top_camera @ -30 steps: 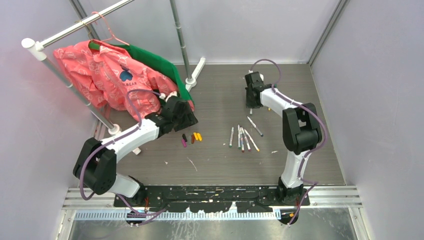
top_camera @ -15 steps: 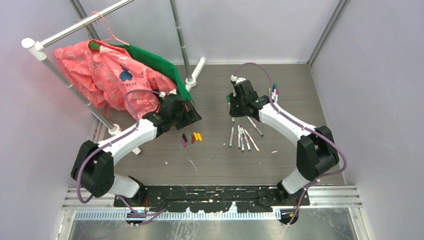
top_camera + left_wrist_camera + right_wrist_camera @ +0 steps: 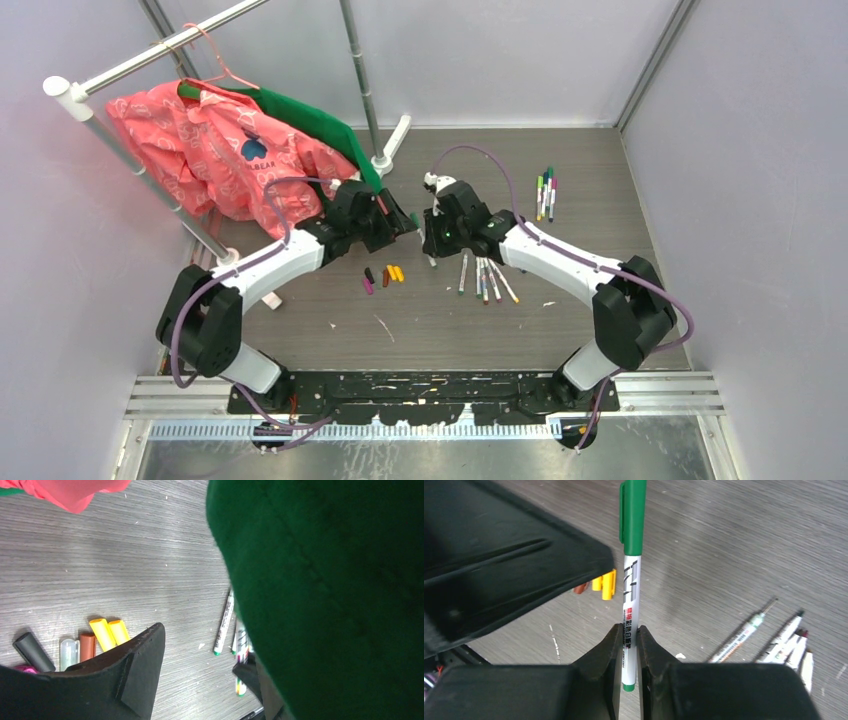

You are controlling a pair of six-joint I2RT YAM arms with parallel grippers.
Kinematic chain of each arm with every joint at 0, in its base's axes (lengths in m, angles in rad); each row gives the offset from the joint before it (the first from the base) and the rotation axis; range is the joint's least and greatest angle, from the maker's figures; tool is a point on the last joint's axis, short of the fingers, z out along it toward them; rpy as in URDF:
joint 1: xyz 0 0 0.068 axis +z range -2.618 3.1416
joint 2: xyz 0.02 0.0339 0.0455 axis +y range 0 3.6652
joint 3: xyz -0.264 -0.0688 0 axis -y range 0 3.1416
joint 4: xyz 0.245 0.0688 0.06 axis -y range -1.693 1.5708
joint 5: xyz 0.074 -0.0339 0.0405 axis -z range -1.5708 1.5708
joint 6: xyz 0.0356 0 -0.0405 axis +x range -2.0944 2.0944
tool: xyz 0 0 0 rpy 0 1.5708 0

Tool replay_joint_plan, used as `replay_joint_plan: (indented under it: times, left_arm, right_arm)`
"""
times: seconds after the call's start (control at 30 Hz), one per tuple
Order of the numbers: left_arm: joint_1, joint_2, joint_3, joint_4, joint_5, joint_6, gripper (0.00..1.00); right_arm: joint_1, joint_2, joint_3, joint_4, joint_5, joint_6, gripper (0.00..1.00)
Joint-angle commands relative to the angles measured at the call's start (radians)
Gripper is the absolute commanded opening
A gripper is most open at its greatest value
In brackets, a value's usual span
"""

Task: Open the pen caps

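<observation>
My right gripper (image 3: pixel 627 635) is shut on the white barrel of a pen (image 3: pixel 631 600) whose green pen cap (image 3: pixel 632 515) points away from it, towards the black body of the left gripper (image 3: pixel 405 222). In the overhead view the right gripper (image 3: pixel 430 232) and the left gripper nearly meet. The left gripper (image 3: pixel 200 655) is open with nothing between its fingers. A large blurred green shape (image 3: pixel 325 580) hides its right finger; it is the green garment on the rack. Loose pen caps (image 3: pixel 384 275), yellow (image 3: pixel 102 632), brown and dark, lie below it.
Several uncapped pens (image 3: pixel 485 275) lie fanned out at mid-table. Four capped pens (image 3: pixel 545 192) lie at the back right. A clothes rack with a pink garment (image 3: pixel 210 140) and a green one (image 3: pixel 310 120) fills the back left, and its foot (image 3: pixel 392 145) stands on the table.
The right arm has swung left and nearer with the pen, uncovering the capped pens at the back right. The left gripper has moved right to meet it and opened a little wider.
</observation>
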Motion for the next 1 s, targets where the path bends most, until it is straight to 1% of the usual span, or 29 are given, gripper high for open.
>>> replay_joint_plan:
  times: [0.0, 0.2, 0.33, 0.4, 0.47, 0.6, 0.73, 0.8, 0.87, 0.9, 0.97]
  left_arm:
    - [0.008, 0.015, 0.038, 0.077, 0.027, -0.026, 0.66]
    - [0.016, 0.033, 0.031, 0.098, 0.023, -0.044, 0.64]
    - [0.022, 0.038, 0.023, 0.109, 0.018, -0.053, 0.61]
    - [0.024, 0.04, 0.017, 0.116, 0.016, -0.057, 0.55]
    - [0.026, 0.044, 0.011, 0.119, 0.017, -0.061, 0.48]
    - [0.028, 0.048, 0.003, 0.123, 0.019, -0.069, 0.3]
    - [0.028, 0.047, -0.002, 0.126, 0.022, -0.077, 0.24]
    - [0.028, 0.044, -0.007, 0.13, 0.023, -0.081, 0.18]
    - [0.029, 0.04, -0.014, 0.137, 0.024, -0.083, 0.02]
    - [0.028, 0.038, -0.017, 0.145, 0.025, -0.082, 0.0]
    - [0.028, 0.036, -0.023, 0.156, 0.028, -0.084, 0.0]
  right_arm:
    - [0.044, 0.001, 0.014, 0.071, -0.021, 0.027, 0.01]
    - [0.088, 0.018, 0.026, 0.083, -0.019, 0.038, 0.01]
    - [0.106, 0.019, 0.025, 0.093, -0.02, 0.046, 0.01]
    - [0.111, 0.016, 0.022, 0.101, -0.021, 0.052, 0.01]
    - [0.116, 0.013, 0.022, 0.105, -0.02, 0.055, 0.01]
    - [0.122, 0.009, 0.02, 0.106, -0.019, 0.056, 0.01]
    - [0.124, 0.002, 0.012, 0.112, -0.009, 0.061, 0.01]
    - [0.124, -0.001, 0.008, 0.114, -0.005, 0.062, 0.01]
    - [0.124, -0.005, 0.002, 0.118, -0.002, 0.065, 0.01]
    - [0.124, -0.008, -0.002, 0.118, -0.001, 0.065, 0.01]
    - [0.124, -0.016, -0.015, 0.124, 0.001, 0.068, 0.01]
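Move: The green cap, on the pen held by the right hand, lies about 4 cm ahead of the open left fingers, 4 cm to their right and 1 cm lower. The loose yellow caps sit some 5 cm back, 2 cm left and 10 cm below that hand. From the right hand the left fingers are about 1 cm ahead, 7 cm left and 6 cm up; the nearest uncapped pen lies roughly 3 cm back, 10 cm right, 10 cm down. The left fingers close on the green cap and pinch it between their pads, after that hand edges about 1.5 cm forward and then sinks 1 cm. The right hand keeps its grip on the pen body and brings it some 5 cm left and back into the gap between the left fingers, easing to a stop before they shut. ##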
